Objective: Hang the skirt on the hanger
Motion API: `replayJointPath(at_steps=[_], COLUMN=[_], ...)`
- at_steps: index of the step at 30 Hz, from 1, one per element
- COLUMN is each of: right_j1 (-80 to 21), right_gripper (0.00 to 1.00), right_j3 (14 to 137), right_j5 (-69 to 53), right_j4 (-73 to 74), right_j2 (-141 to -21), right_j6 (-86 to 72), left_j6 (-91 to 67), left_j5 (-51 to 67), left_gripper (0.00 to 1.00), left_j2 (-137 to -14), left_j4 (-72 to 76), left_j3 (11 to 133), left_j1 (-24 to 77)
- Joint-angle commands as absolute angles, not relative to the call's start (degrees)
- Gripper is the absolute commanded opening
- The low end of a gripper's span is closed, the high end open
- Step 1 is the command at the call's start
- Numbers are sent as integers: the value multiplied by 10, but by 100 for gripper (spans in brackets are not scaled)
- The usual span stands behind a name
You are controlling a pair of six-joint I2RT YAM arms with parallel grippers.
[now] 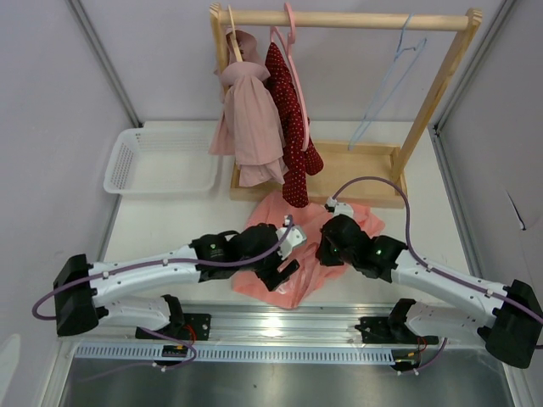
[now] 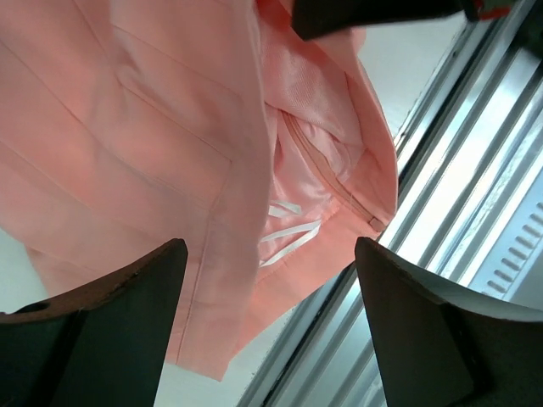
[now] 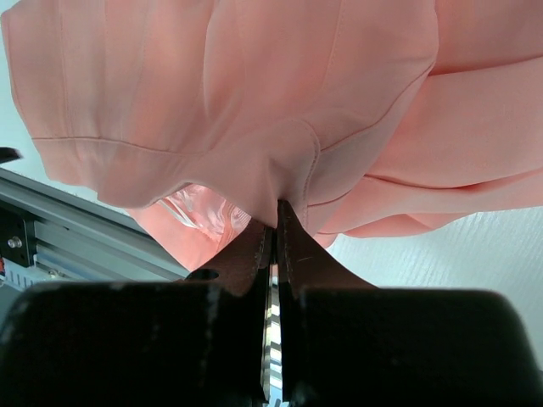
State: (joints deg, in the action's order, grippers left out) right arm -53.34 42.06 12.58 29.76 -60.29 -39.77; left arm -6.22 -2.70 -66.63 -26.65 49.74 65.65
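The salmon-pink skirt [image 1: 288,275] lies bunched on the white table between my two grippers. My right gripper [image 3: 277,206] is shut on a fold of the skirt [image 3: 254,102] and pinches its waistband edge. My left gripper [image 2: 267,280] is open, its fingers [image 2: 127,314] wide apart over the skirt's [image 2: 153,144] waistband edge near the table's front rail. In the top view the left gripper [image 1: 284,259] sits on the skirt's left side and the right gripper [image 1: 327,246] on its right. The light-blue wire hanger [image 1: 392,80] hangs bare on the wooden rail at the right.
A wooden clothes rack [image 1: 348,19] stands at the back with a pale pink garment [image 1: 249,119] and a dark red dotted garment [image 1: 291,127] hung on its left. A white basket [image 1: 161,161] sits at the back left. A metal rail [image 2: 475,195] runs along the near table edge.
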Motion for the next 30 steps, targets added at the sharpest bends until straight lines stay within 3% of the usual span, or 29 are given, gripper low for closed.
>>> replayJointPath(at_steps=[1,13,16,18,19,23,30], right_j1=[-529,-526,-526,-525,-525,-520,-504], right_gripper=[0,0,0,0,0,0,0], right_j3=[452,447,441,438,434,423,388], right_j5=[130,129,130,129,130,134,124], right_j4=[291,300,304,307,308,312,294], right_j2=[-609,-594,-589,-582,-577,-575,-583], right_j6=[-383,-384,-386,-387,-388,-389,-393], left_j6=[-38,-33,-33,-38,-40,-54,-89], left_j5=[-56,-211,-222,-228,-229,-229,-210], left_gripper=[86,82,68,49,35,15,3], left_j2=[-699,-782,-809,-825,-828,-831,-857], left_j4=[-281,-247,-243,-238,-237,-224,-224], left_j3=[515,537,542,546,546,547,562], left_j1=[677,683,681,676,673,660,618])
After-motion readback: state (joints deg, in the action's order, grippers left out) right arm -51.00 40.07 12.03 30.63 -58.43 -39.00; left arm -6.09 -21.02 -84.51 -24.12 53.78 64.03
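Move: The skirt's near-left waist edge, the spot the open left fingers will shut on, lies about 6 cm ahead of the left hand, 1 cm to its left and 6 cm below. The white loops are about 3 cm ahead, 2 cm right and 9 cm down; the wooden rack base is some 30 cm ahead, 9 cm right and 12 cm down. From the right hand, already pinching that edge, the spot is about 10 cm left, 2 cm ahead and 3 cm lower. The skirt's waist edge gets its second hold: the left hand sinks about 5 cm to the cloth with its fingers wide, tipping them some 20 degrees steeper down, then slides about 6 cm forward and shuts them, pinching a fold of the edge. The right hand keeps its pinch, easing a centimetre or two to its right at the end. ##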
